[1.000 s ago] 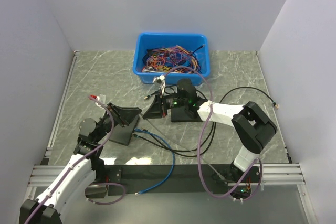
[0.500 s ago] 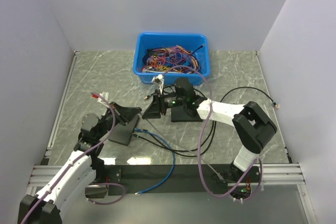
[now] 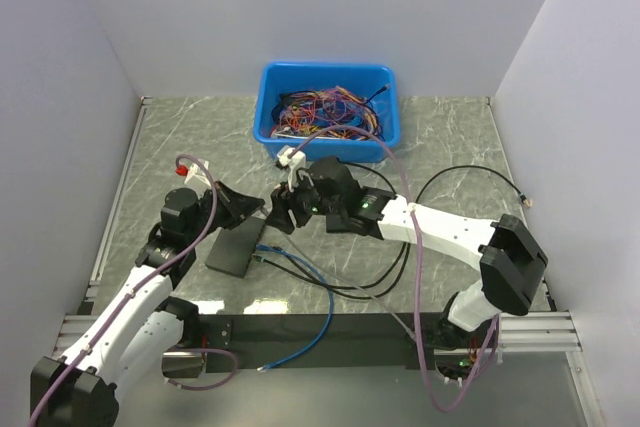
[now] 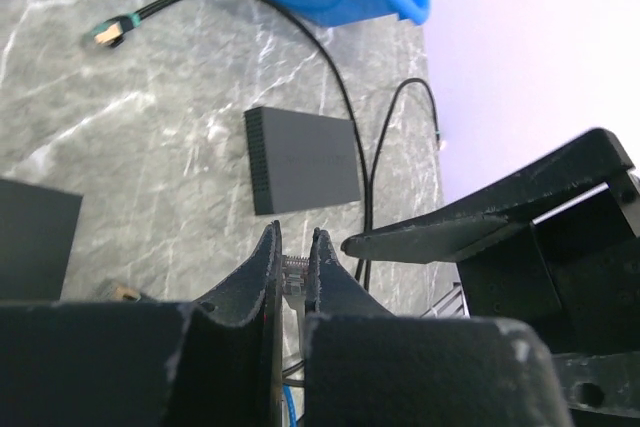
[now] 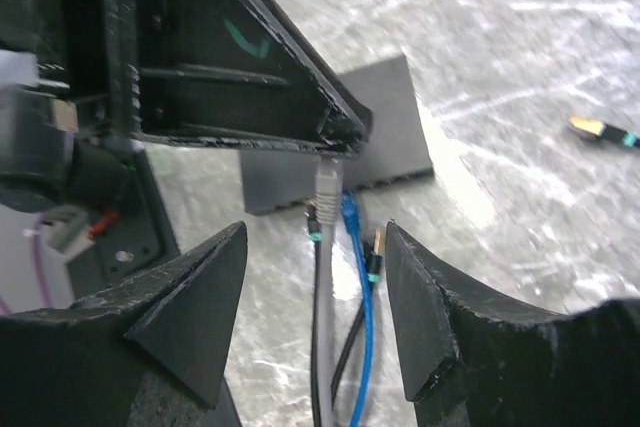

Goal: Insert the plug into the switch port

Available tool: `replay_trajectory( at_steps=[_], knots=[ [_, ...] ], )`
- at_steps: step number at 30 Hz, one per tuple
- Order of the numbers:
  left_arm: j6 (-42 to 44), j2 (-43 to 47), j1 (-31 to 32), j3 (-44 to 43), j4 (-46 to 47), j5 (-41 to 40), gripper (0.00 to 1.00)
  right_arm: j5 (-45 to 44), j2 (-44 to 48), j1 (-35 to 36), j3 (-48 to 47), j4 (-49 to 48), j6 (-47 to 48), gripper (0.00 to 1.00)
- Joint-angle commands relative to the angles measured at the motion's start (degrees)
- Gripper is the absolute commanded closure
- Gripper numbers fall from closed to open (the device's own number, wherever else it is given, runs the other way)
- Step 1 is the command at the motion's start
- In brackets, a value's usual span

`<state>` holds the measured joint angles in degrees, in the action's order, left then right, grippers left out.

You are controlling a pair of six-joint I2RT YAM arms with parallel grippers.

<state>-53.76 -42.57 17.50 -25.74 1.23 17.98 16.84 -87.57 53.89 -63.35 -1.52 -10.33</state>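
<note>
My left gripper [image 4: 295, 237] [image 3: 255, 209] is shut on the plug [image 4: 293, 269] [image 5: 327, 182], a pale grey connector whose grey cable [image 5: 322, 327] hangs down from it. My right gripper [image 5: 317, 237] [image 3: 280, 212] is open just below the plug, with the cable running between its fingers and touching neither. The switch [image 4: 303, 159], a flat charcoal box, lies on the table ahead of the left gripper with a ribbed edge turned toward it. I cannot make out single ports. In the top view the right arm covers most of the switch.
A plain black slab [image 3: 235, 247] [image 4: 35, 237] [image 5: 340, 132] lies under the grippers. A blue cable [image 3: 310, 282] [image 5: 362, 297] and black cables with teal boots [image 5: 372, 262] trail beside it. A loose green-booted plug [image 4: 105, 35] [image 5: 600, 130] lies apart. A blue bin [image 3: 327, 107] of wires stands at the back.
The left jaws have closed on the plug and the right jaws have spread apart. The right arm has turned its gripper and the left gripper has come down a little.
</note>
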Motion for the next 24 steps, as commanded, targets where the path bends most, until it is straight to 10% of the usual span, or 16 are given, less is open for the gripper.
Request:
replay_trajectory(
  at_steps=[1,15,24],
  knots=[
    [-0.82,0.38,0.17,-2.13,-1.94,-1.63,0.99,-6.47,-0.49,0.69,-2.13,2.58,2.68,0.36],
    [-2.14,0.03,0.17,-0.19,0.96,-0.23,0.99,-7.17,-6.38,2.80,-7.31,3.54,2.59,0.48],
    [-2.32,0.47,0.17,-0.02,0.88,-0.14,0.99,-5.86,-5.77,2.71,-5.30,1.61,2.07,1.00]
  ],
)
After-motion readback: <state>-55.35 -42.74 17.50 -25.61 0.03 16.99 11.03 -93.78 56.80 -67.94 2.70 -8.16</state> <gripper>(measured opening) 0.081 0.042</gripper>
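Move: Just off the right hand's open fingertips, about 2 cm to its left and 3 cm lower, is the grey plug, its nose already in the left fingers; from the left hand it lies only about 1 cm to the right and 1 cm down. On the table some 18 cm below the right hand, the switch is about 9 cm left and 3 cm back, the blue plug 3 cm left and 3 cm back, and a loose black plug about 11 cm ahead. Sinking about 3 cm and easing some 1.5 cm to its left, the right hand brings its open fingers down around the grey plug's ribbed tail, tipping them about 5 degrees further down. It then stops and shuts them from well open to nearly closed, pinching the tail just behind the left fingertips, while the left hand stays almost still and keeps its grip on the front part. ##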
